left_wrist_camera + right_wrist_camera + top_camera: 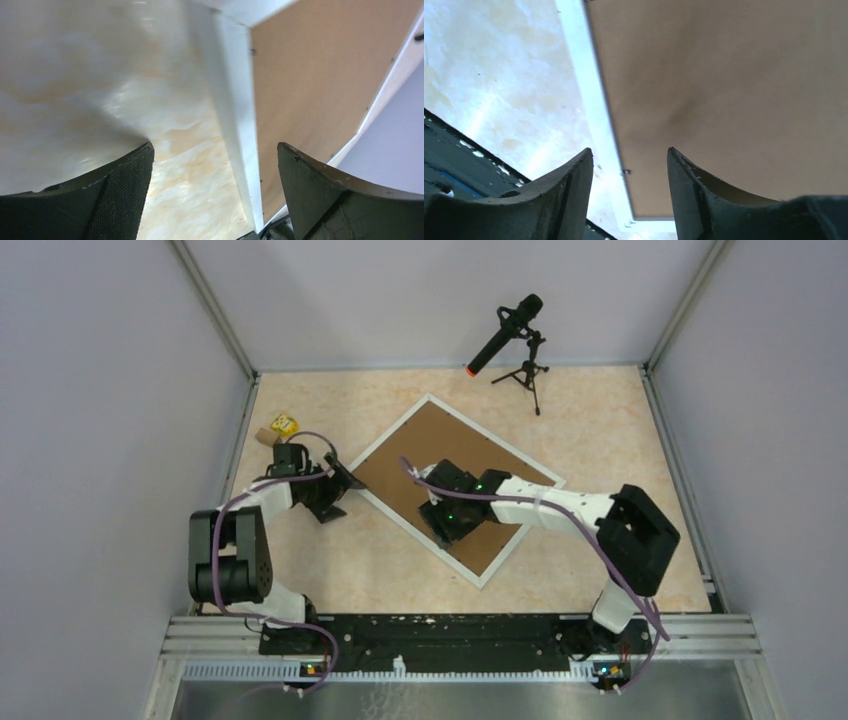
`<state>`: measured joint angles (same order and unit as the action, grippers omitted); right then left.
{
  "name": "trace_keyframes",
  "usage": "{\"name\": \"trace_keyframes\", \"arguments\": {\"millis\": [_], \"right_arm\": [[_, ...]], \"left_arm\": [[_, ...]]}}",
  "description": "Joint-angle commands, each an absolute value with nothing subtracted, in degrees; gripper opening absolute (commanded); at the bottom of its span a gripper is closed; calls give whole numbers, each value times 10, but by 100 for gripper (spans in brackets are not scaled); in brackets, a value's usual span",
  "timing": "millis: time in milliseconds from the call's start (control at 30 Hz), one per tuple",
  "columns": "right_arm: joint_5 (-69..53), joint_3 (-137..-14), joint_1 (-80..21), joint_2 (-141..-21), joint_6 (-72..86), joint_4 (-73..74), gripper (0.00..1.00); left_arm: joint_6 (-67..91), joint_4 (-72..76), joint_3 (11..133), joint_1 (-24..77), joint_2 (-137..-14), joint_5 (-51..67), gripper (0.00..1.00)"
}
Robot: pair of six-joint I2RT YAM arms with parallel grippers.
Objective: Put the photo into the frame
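The frame (385, 445) of thin white moulding lies diagonally on the table, back side up. The brown backing board (470, 465) fills it. The photo is hidden from every view. My left gripper (345, 480) is open at the frame's left edge. In the left wrist view its gripper (215, 150) straddles the white moulding (235, 120), with the board (310, 90) to the right. My right gripper (443, 527) is open and low over the board. In the right wrist view the gripper (630, 152) sits over the seam between the moulding (591, 115) and the board (724, 85).
A black microphone on a small tripod (512, 332) stands at the back of the table. A small yellow object (284, 424) and a brown block (265, 437) lie at the back left, close to my left arm. Grey walls enclose the table.
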<state>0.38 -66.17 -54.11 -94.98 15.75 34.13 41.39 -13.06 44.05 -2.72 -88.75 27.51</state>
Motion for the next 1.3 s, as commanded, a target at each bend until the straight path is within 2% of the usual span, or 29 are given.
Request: {"name": "trace_keyframes", "arguments": {"millis": [0, 100, 300, 533, 667, 833, 1067, 1267], "right_arm": [[-6, -752, -573, -1014, 144, 434, 52], [20, -817, -598, -1073, 155, 480, 46], [76, -950, -634, -1183, 175, 570, 46], [115, -1017, -639, -1261, 187, 627, 43], [133, -1035, -650, -1286, 202, 637, 32], [181, -1047, -653, -1273, 223, 632, 0], [171, -1043, -651, -1184, 204, 592, 0], [144, -1039, -644, -1160, 194, 585, 0]], "left_arm": [[418, -195, 404, -89, -827, 250, 97], [421, -204, 393, -101, -797, 232, 98], [426, -213, 384, -103, -781, 221, 99], [446, -150, 332, -103, -774, 277, 99], [457, -109, 314, -103, -788, 316, 98], [503, 3, 267, -102, -798, 395, 98], [578, 204, 176, -98, -810, 495, 96], [610, 323, 113, -86, -814, 494, 93]]}}
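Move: From the right hand, the rail spot its fingers will shut on, on the frame's near-left side, lies about 5 cm left, 1 cm back and 4 cm lower. That rail ends in the near corner, some 13 cm back and 9 cm right of this hand; the brown backing's middle is 11 cm ahead and 3 cm right. From the open left hand, that rail's nearer stretch is about 8 cm right and 1 cm back, slightly lower; the frame's left corner is 6 cm ahead, 1 cm right. The right fingers pinch the frame's near-left rail: the hand goes about 5 cm left and 3 cm down while the wrist swings some 25 degrees to point straight down, shuts, then lifts about 2 cm and pulls left as much. The left hand, staying wide open, backs off left and towards the base, then swings right about 7 cm and farther back beside the rail towards the right hand, fingers tipping flatter. ##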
